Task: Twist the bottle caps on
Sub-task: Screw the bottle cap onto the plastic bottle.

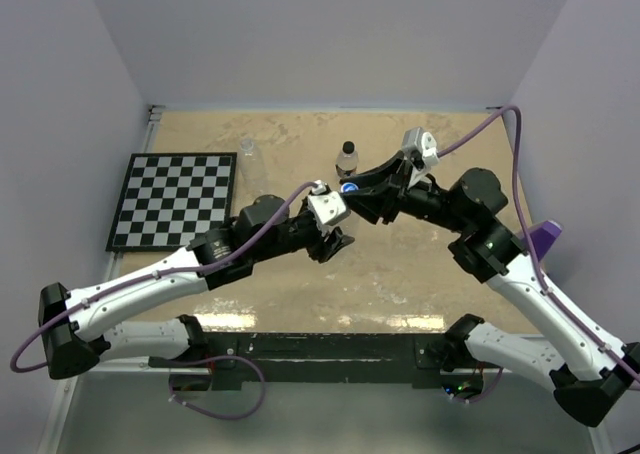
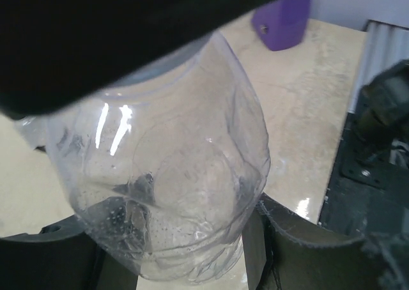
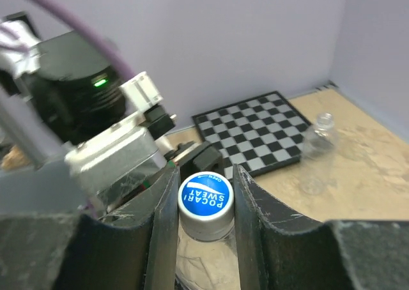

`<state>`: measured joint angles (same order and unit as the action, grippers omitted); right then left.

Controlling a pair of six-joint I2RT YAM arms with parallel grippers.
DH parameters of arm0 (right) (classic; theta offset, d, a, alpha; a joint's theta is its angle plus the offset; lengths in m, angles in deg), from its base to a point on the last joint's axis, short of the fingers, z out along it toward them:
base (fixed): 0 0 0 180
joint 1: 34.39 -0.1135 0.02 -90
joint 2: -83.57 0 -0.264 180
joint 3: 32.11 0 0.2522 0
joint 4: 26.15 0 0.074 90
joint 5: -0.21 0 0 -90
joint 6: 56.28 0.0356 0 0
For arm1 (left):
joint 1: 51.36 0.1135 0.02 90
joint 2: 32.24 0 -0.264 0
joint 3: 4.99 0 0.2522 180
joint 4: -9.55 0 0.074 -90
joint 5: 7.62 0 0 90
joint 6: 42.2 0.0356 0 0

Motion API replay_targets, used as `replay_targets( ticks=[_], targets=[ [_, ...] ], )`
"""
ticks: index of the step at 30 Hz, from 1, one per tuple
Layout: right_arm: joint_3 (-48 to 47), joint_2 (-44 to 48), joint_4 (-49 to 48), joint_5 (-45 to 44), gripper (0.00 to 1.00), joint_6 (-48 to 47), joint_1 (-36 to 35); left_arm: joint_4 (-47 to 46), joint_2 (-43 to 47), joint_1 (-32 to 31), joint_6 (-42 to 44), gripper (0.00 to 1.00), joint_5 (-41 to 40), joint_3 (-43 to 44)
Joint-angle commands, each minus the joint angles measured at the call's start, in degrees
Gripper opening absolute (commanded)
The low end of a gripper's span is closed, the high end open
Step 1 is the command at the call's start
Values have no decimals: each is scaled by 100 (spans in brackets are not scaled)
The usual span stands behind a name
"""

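Note:
My left gripper (image 1: 335,240) is shut on a clear bottle (image 2: 166,175) and holds it by the body at mid-table; its fingers (image 2: 291,248) press on both sides. A blue cap (image 3: 206,200) with white lettering sits on that bottle's neck. My right gripper (image 3: 204,181) is shut on this cap from the side, and it shows in the top view (image 1: 349,187). A second bottle (image 1: 346,160) with a black cap (image 1: 348,147) stands just behind. A third bottle (image 1: 246,152), uncapped, stands at the back left and also shows in the right wrist view (image 3: 317,152). The other blue cap is out of view.
A chessboard (image 1: 175,200) lies flat on the left of the table, also in the right wrist view (image 3: 255,127). A purple object (image 1: 547,240) sits at the right edge, also in the left wrist view (image 2: 281,18). Walls enclose the back and sides.

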<state>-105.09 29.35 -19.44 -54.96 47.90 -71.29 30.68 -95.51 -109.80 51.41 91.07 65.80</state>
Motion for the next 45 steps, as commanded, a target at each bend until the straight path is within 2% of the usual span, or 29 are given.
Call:
replay_targets(
  ticks=[1,4,6,9,13,16,18,19,22,26,32,37,45],
  targets=[
    [-107,-151,696,-2749,0,32,-220,-262,-221,-607,-308,0,-2842,361],
    [33,-142,687,-3394,0,156,-396,-272,-528,-976,-494,0,-4074,510],
    [139,-89,617,-3465,0,182,-396,-272,-643,-1021,-485,0,-4278,554],
    [139,-45,861,-4297,0,217,-414,-298,-687,-1065,-511,0,-4778,519],
    [288,-10,740,-4301,0,331,-423,-465,-740,-1074,-511,0,-4780,423],
    [472,112,319,-3811,3,375,-414,-501,-723,-1065,-476,0,-4632,352],
    [587,358,-24,-3501,29,472,-414,-448,-644,-908,-406,0,-4229,265],
    [570,481,-51,-3500,36,464,-405,-422,-574,-733,-406,0,-3774,195],
    [342,719,115,-3176,50,218,-388,-640,-100,-4,-581,0,-2176,-279],
    [148,851,309,-2484,67,-125,-274,-931,419,604,-468,0,-653,-694],
    [209,632,20,-857,76,-310,-150,-1001,596,1088,-186,0,1195,-816],
    [262,456,-156,-416,79,-319,-150,-1124,579,1133,-98,0,1741,-826],
    [253,324,-393,-82,77,-231,-150,-1089,412,1141,139,0,2540,-676]
  ],
)
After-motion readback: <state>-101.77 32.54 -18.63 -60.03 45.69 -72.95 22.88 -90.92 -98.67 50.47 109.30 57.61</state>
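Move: Between the right fingers, pinched at the hand point, is the blue-topped cap, on the plastic bottle whose middle hangs about 9 cm straight below them. The left hand grips this bottle, with the cap some 12 cm straight above its hand point. On the table, roughly 32 cm below the right hand, stand a dark-capped bottle about 20 cm ahead with no sideways offset, and an open clear bottle about 20 cm ahead and 22 cm left. Twisting cap against bottle, both hands swing forward about 5–6 cm and sink some 3 cm, the pinched cap turning clockwise and the gripped bottle counter-clockwise, each some 25–30 degrees. The right fingers then open wide and let go, moving right, up and back as the left carries the bottle left; both swing back, unwinding, the right dropping again to wait open just right of the cap. ##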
